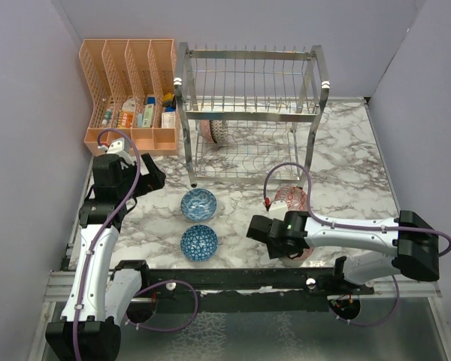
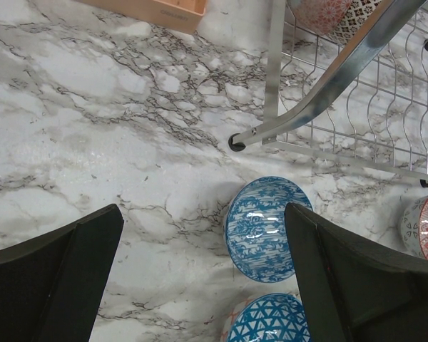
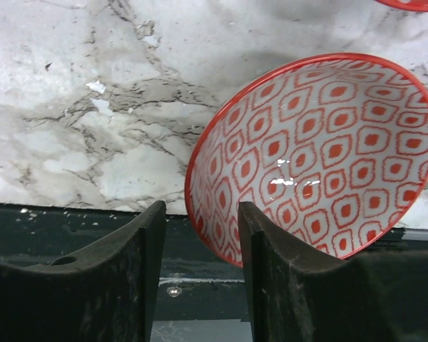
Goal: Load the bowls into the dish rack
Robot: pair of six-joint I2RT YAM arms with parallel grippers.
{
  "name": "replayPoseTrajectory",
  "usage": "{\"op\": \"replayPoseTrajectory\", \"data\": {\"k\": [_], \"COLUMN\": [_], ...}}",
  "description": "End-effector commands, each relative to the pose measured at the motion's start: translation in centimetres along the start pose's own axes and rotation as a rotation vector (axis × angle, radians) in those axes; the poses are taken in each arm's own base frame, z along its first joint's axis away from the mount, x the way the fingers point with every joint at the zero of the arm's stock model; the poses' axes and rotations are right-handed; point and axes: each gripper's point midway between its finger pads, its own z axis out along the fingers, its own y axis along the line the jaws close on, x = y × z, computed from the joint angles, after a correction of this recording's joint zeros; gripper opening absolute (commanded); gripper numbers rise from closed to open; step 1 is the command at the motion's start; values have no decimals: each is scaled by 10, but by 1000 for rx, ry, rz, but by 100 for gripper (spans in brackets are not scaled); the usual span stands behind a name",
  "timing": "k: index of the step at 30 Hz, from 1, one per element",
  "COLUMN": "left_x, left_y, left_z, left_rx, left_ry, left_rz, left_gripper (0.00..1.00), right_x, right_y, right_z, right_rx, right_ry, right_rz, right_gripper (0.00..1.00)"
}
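Observation:
The dish rack [image 1: 249, 83] stands at the back, with a pink-red bowl [image 2: 321, 13] and a dark-and-white bowl [image 2: 357, 21] on its lower tier. Two blue bowls [image 1: 198, 203] [image 1: 199, 242] sit in front of it. My left gripper [image 2: 207, 285] hovers open above the table, the striped blue bowl [image 2: 264, 228] close to its right finger. My right gripper [image 3: 196, 228] straddles the rim of a tilted red-and-white bowl [image 3: 321, 149] at the table's near edge. One finger is inside the bowl; a gap shows at the other. Another red bowl [image 1: 289, 199] lies behind.
An orange mesh organizer [image 1: 128, 90] with small items stands left of the rack. The rack's front left foot [image 2: 237, 142] rests just beyond the blue bowls. Grey walls close in both sides. A dark rail [image 3: 200, 285] runs below the table's near edge.

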Motion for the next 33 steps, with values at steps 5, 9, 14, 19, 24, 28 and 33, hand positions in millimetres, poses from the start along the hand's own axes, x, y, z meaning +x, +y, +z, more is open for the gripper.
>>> {"op": "replayPoseTrajectory", "data": {"k": [5, 9, 14, 19, 24, 28, 33], "left_x": [1, 1, 2, 3, 3, 5, 4], "left_y": [-2, -2, -1, -1, -1, 0, 0], "left_z": [1, 1, 0, 1, 0, 1, 1], "left_rx": [21, 21, 21, 21, 21, 20, 21], "left_ry": [-12, -9, -12, -9, -11, -8, -11], "left_rz": [11, 10, 12, 9, 11, 8, 6], "left_gripper": [99, 99, 99, 99, 99, 99, 99], "right_x": [-12, -12, -8, -8, -10, -7, -4], "right_y": [-13, -13, -13, -12, -14, -20, -25], "right_z": [4, 5, 11, 15, 14, 15, 20], "right_rx": [104, 99, 98, 107, 121, 149, 180], "right_ry": [-68, -74, -65, -61, -66, -60, -50], "right_rz": [0, 0, -20, -31, -39, -41, -57], "right_gripper": [38, 17, 18, 27, 25, 19, 5]}}
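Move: The pink bowl being taken has its left rim already between the right hand's half-open fingers; its middle lies about 5 cm to the right, 2 cm ahead and some 2 cm lower. The red-patterned bowl is about 12 cm ahead and 4 cm right, and the near blue bowl roughly 22 cm left and 2 cm ahead, both also about 2 cm lower. From the left hand, the pink bowl lies some 36 cm right, 16 cm back and 17 cm down. The right hand's fingers pinch the left rim of the near pink bowl, one finger outside the wall and one inside; they close, ease open a little, then close again tighter. Meanwhile the hand edges about 1.5 cm right and 1 cm forward, sinking about 1 cm, with its left side tipping down slightly. ##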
